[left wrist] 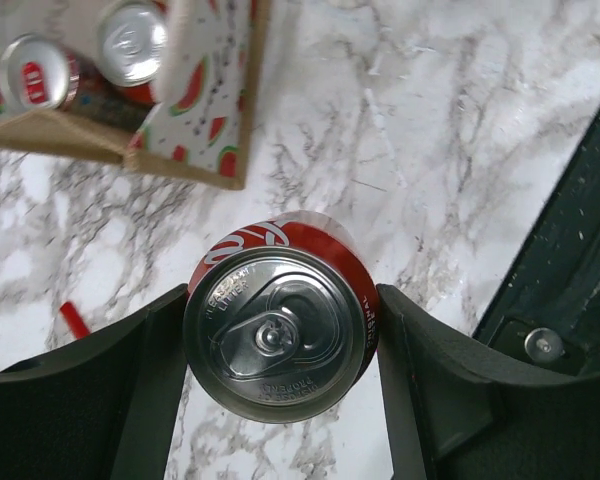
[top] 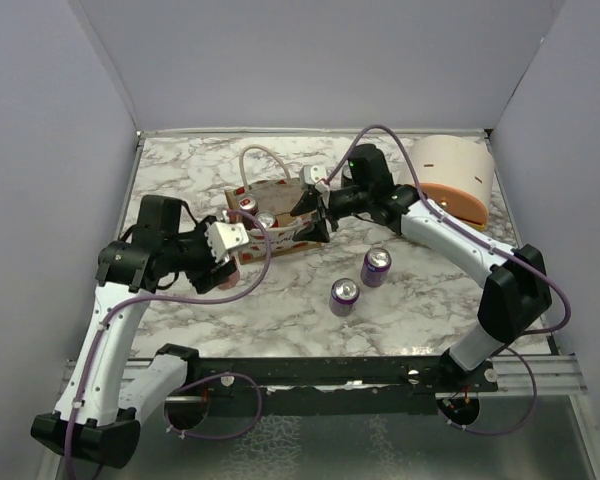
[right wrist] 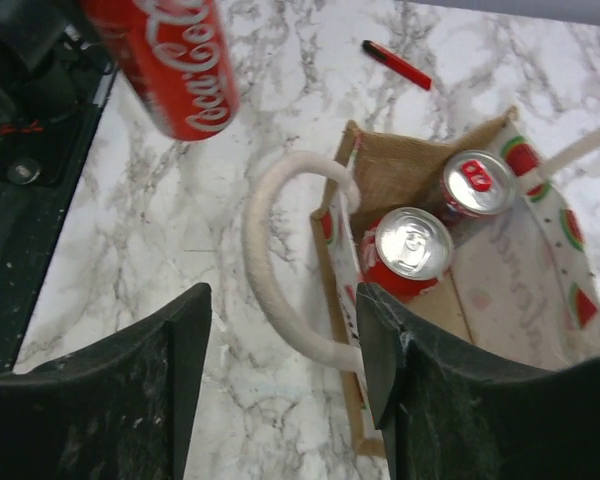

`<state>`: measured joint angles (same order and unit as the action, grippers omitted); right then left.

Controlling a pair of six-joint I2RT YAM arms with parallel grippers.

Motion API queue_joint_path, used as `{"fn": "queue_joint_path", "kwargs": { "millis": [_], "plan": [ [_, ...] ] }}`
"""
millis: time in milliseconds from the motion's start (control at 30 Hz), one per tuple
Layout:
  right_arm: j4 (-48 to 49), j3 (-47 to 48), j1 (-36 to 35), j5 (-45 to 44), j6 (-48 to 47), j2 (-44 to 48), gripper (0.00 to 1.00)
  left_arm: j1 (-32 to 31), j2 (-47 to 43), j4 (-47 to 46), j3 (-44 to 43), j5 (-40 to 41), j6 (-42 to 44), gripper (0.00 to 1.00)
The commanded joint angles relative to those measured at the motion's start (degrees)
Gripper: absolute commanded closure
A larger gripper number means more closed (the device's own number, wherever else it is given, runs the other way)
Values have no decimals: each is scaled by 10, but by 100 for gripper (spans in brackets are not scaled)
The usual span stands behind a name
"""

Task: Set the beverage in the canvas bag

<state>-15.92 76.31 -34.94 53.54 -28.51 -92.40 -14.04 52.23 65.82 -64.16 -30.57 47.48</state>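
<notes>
The beverage, a red cola can [left wrist: 280,340], stands upright between the fingers of my left gripper [left wrist: 280,298], which is shut on its sides. The right wrist view shows the same can [right wrist: 170,60] at its top left. The canvas bag [top: 272,190] is just beyond the left gripper [top: 227,260]. It is tan with watermelon slices [left wrist: 205,110] and holds two red cans [right wrist: 412,245] [right wrist: 477,183]. My right gripper [right wrist: 283,300] is open at the bag's near wall [right wrist: 380,170]. One white rope handle [right wrist: 265,250] lies between its fingers, unclamped.
Two purple cans [top: 376,267] [top: 343,297] stand on the marble in front of the right arm. A peach domed container [top: 455,175] sits at the back right. A small red stick [right wrist: 397,63] lies near the bag. The black rail [top: 330,370] runs along the near edge.
</notes>
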Motion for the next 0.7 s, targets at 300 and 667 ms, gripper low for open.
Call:
{"fn": "queue_joint_path", "kwargs": {
  "millis": [300, 667],
  "plan": [
    [0, -65, -37, 28, -2, 16, 70, 75, 102, -178, -192, 51, -195, 100],
    [41, -100, -37, 29, 23, 14, 72, 68, 236, -322, -230, -66, -293, 100]
  ]
}}
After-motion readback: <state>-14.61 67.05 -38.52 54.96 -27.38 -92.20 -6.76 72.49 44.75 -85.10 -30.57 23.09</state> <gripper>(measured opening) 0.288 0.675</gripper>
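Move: The left hand, still holding the red can, has the canvas bag's middle about 11 cm ahead, 8 cm to its right and 12 cm lower. In the bag, the dark can stands 15 cm ahead and 4 cm right of that hand, the red can 11 ahead and 7 right; the red marker lies 9 ahead, 16 left. From the right hand, the bag's near handle is 1 cm back, 2 cm left and 2 cm below, its middle 3 ahead, 7 left. Forward and up, the left hand carries its gripped can some 15 cm out and 10 cm higher towards the bag's left end, turning about 20 degrees counter-clockwise while its left side dips. Meanwhile the right hand goes down and back about 5 cm each way, closing its half-open fingers to pinch the near handle of the bag. ##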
